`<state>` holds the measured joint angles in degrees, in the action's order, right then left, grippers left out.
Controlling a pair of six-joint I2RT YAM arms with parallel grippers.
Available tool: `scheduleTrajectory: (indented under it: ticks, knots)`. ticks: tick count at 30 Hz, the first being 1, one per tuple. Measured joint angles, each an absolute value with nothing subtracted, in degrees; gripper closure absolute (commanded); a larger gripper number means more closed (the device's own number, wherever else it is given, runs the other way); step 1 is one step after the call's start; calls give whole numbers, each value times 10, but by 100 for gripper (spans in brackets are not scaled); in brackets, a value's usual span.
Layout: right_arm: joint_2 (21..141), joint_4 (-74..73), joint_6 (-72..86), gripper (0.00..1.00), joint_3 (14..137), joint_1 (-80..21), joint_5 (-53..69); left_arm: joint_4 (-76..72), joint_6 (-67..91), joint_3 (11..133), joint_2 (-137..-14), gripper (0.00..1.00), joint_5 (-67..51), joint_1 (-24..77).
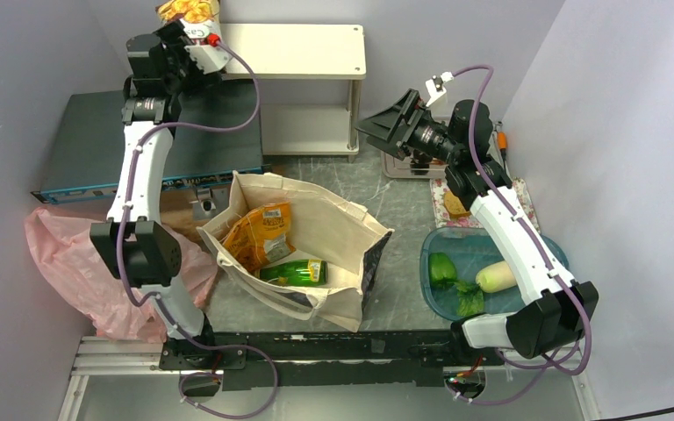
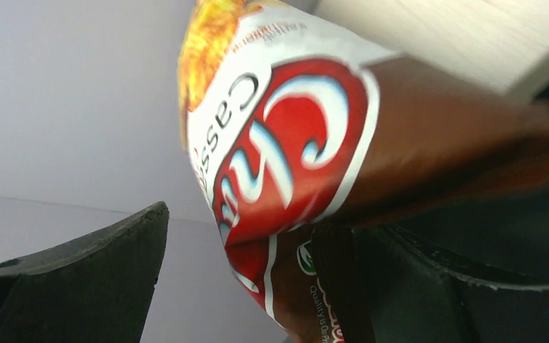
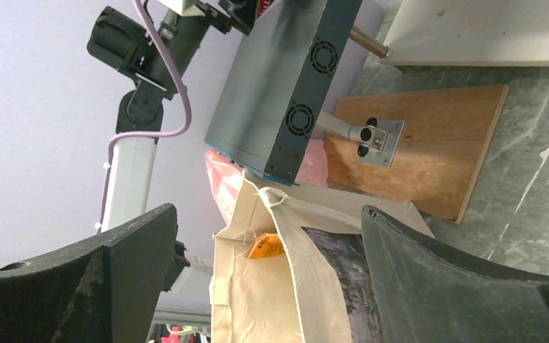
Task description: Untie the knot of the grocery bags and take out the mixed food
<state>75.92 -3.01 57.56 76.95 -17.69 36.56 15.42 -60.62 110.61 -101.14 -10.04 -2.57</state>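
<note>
High at the back left, my left gripper (image 1: 189, 26) is open around a brown-red chip bag (image 1: 189, 10). In the left wrist view this chip bag (image 2: 286, 157) leans on the right finger (image 2: 414, 286), and the left finger stands apart from it. The beige tote (image 1: 316, 237) lies open mid-table, holding orange chip bags (image 1: 259, 235) and a green bottle (image 1: 297, 272). The pink plastic bag (image 1: 70, 263) slumps at the left; its knot does not show. My right gripper (image 1: 386, 132) hangs open and empty in the air, facing the tote (image 3: 257, 300).
A teal basin (image 1: 535, 250) at the right holds a green pepper (image 1: 441, 267), leafy greens (image 1: 469, 301) and a white radish (image 1: 496, 276). A bread slice (image 1: 455, 203) lies behind it. A white shelf (image 1: 298, 53) and a dark box (image 1: 96, 145) stand at the back.
</note>
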Motion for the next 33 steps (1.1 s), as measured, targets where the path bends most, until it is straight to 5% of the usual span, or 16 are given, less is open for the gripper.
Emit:
scheduleTrajectory:
  ticks: [11,28,33]
  knots:
    - [759,-30,574,0,769,-177,366,158,-594,1126,-1005,1,-158,-43]
    - [759,-18,562,0,769,-176,382,383,-618,1089,-885,1,-346,-37]
    - [757,-63,476,0,778,-177,387,524,-624,1090,-801,1,-365,47]
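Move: Inside the open grocery bag, the orange snack packet lies about 29 cm back from the left hand, 14 cm to its right and 30 cm below. The green can beside it is some 35 cm back, 22 cm right and 34 cm below the left hand; the cassava chips bag stands roughly 7 cm ahead, 1 cm left and level. From the right hand the orange packet lies about 7 cm back, 24 cm left and 29 cm below. Nudging up about 3 cm against the cassava chips bag, the left hand then sinks back to its starting height and draws away, back some 19 cm and right 14 cm over the dark box towards the grocery bag, speeding up. Its wrist swings clockwise about 30 degrees and tips down, fingers staying wide open. ##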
